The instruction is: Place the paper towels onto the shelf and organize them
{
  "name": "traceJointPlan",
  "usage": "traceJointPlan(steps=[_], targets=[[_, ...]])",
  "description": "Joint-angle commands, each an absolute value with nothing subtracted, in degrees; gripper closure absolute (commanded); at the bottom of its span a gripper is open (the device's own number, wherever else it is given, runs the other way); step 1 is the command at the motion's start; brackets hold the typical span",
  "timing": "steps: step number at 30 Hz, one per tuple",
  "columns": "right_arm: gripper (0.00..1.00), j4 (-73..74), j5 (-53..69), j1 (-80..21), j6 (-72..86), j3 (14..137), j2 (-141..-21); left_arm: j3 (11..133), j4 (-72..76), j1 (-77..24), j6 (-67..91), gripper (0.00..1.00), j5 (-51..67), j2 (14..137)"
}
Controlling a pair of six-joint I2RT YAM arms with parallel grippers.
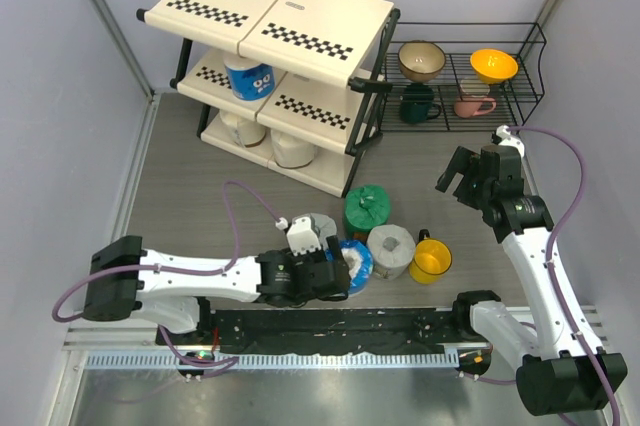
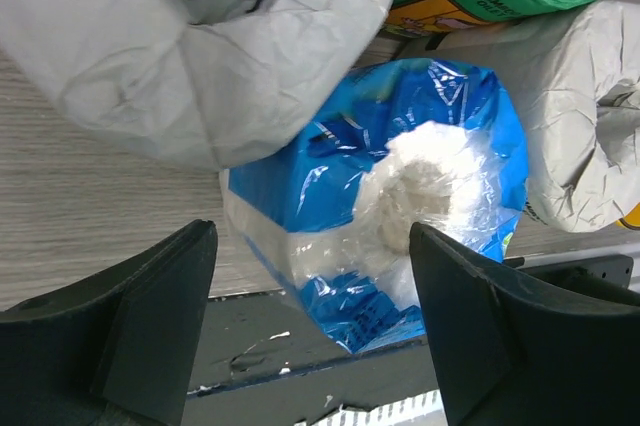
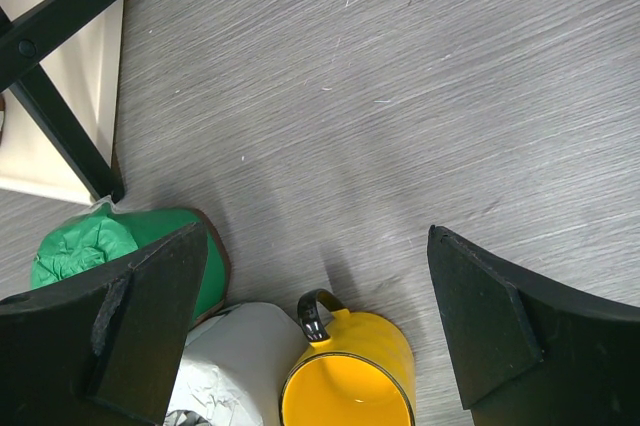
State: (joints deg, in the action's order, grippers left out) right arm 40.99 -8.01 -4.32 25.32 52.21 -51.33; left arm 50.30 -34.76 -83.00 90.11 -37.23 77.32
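Note:
The shelf stands at the back left. A blue-and-white paper towel roll sits on its middle tier and two cream rolls on the bottom tier. On the table lie a green roll, two grey rolls and a blue-and-white roll. My left gripper is low and open. In the left wrist view the blue-and-white roll lies just ahead, its left part between the spread fingers, and reaches past the right one. My right gripper hangs open above bare table.
A yellow mug stands right of the grey roll, also below my right gripper as the mug. A black wire rack with bowls and cups stands at the back right. A shelf leg crosses the right wrist view.

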Motion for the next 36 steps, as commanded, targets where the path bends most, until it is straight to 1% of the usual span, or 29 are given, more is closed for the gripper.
traceJointPlan(steps=[1,3,6,7,9,10,12,13,16,22,26,29,31,34,36], targets=[[0.04,40.6,-8.3,-4.4,24.4,53.3,-50.2,55.0,-37.1,-84.0,91.7,0.20,-41.8,81.4],[0.03,40.7,-8.3,-4.4,24.4,53.3,-50.0,55.4,-37.4,-84.1,91.7,0.22,-41.9,82.7],[0.04,40.7,-8.3,-4.3,24.4,53.2,-50.0,55.5,-37.4,-84.1,92.1,0.33,-42.0,84.4],[0.04,40.6,-8.3,-4.3,24.4,53.2,-50.0,55.5,-37.4,-84.1,92.2,0.42,-42.2,84.6],[0.04,40.6,-8.3,-4.3,24.4,53.2,-50.1,55.5,-37.4,-84.0,92.1,0.52,-42.5,84.7],[0.04,40.7,-8.3,-4.3,24.4,53.1,-50.1,55.5,-37.4,-84.1,92.2,0.58,-42.7,84.8],[0.04,40.7,-8.3,-4.3,24.3,53.2,-50.2,55.5,-37.4,-84.1,92.0,0.63,-42.9,84.8],[0.04,40.7,-8.2,-4.4,24.5,53.2,-50.2,55.5,-37.4,-84.1,91.9,0.67,-42.8,84.8],[0.04,40.7,-8.3,-4.4,24.5,53.2,-50.2,56.1,-38.1,-84.1,91.1,0.68,-42.1,83.9],[0.04,40.6,-8.4,-4.4,24.5,53.0,-50.2,58.6,-39.6,-84.3,86.4,0.67,-40.1,74.9],[0.04,40.6,-8.2,-4.4,24.6,53.4,-50.8,63.4,-45.9,-84.6,84.0,0.67,-40.5,69.2],[0.04,40.5,-7.8,-4.4,24.9,53.7,-51.0,67.1,-52.1,-84.6,83.3,0.66,-44.2,64.6],[0.04,40.6,-7.6,-4.3,25.0,53.9,-50.9,69.9,-55.0,-84.2,81.9,0.64,-49.2,61.6],[0.04,40.5,-7.2,-4.4,25.2,53.8,-50.8,72.5,-58.5,-79.6,78.8,0.63,-52.6,58.6],[0.04,40.5,-6.5,-4.4,25.2,54.1,-50.9,72.9,-55.7,-73.1,72.9,0.63,-52.0,56.6]])
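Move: The left hand hovers open just above the blue roll of paper towels, whose middle lies about 4 cm to its right, 1 cm ahead and 4 cm below. The near grey roll stands some 7 cm ahead and 3 cm left, the green roll about 12 ahead and 8 right, the far grey roll 4 ahead and 13 right, all about 5 cm lower. From the right hand the blue roll is some 23 cm left, 15 back and 14 down. A small shift right of about 1.5 cm brings the left hand onto the blue roll, where its fingers close and pinch the left part of the roll, one finger in the core and the other outside. After a short hold it lifts the roll fast, some 18 cm up, swinging left and a little forward near the end while the fingers tip slightly upward. ##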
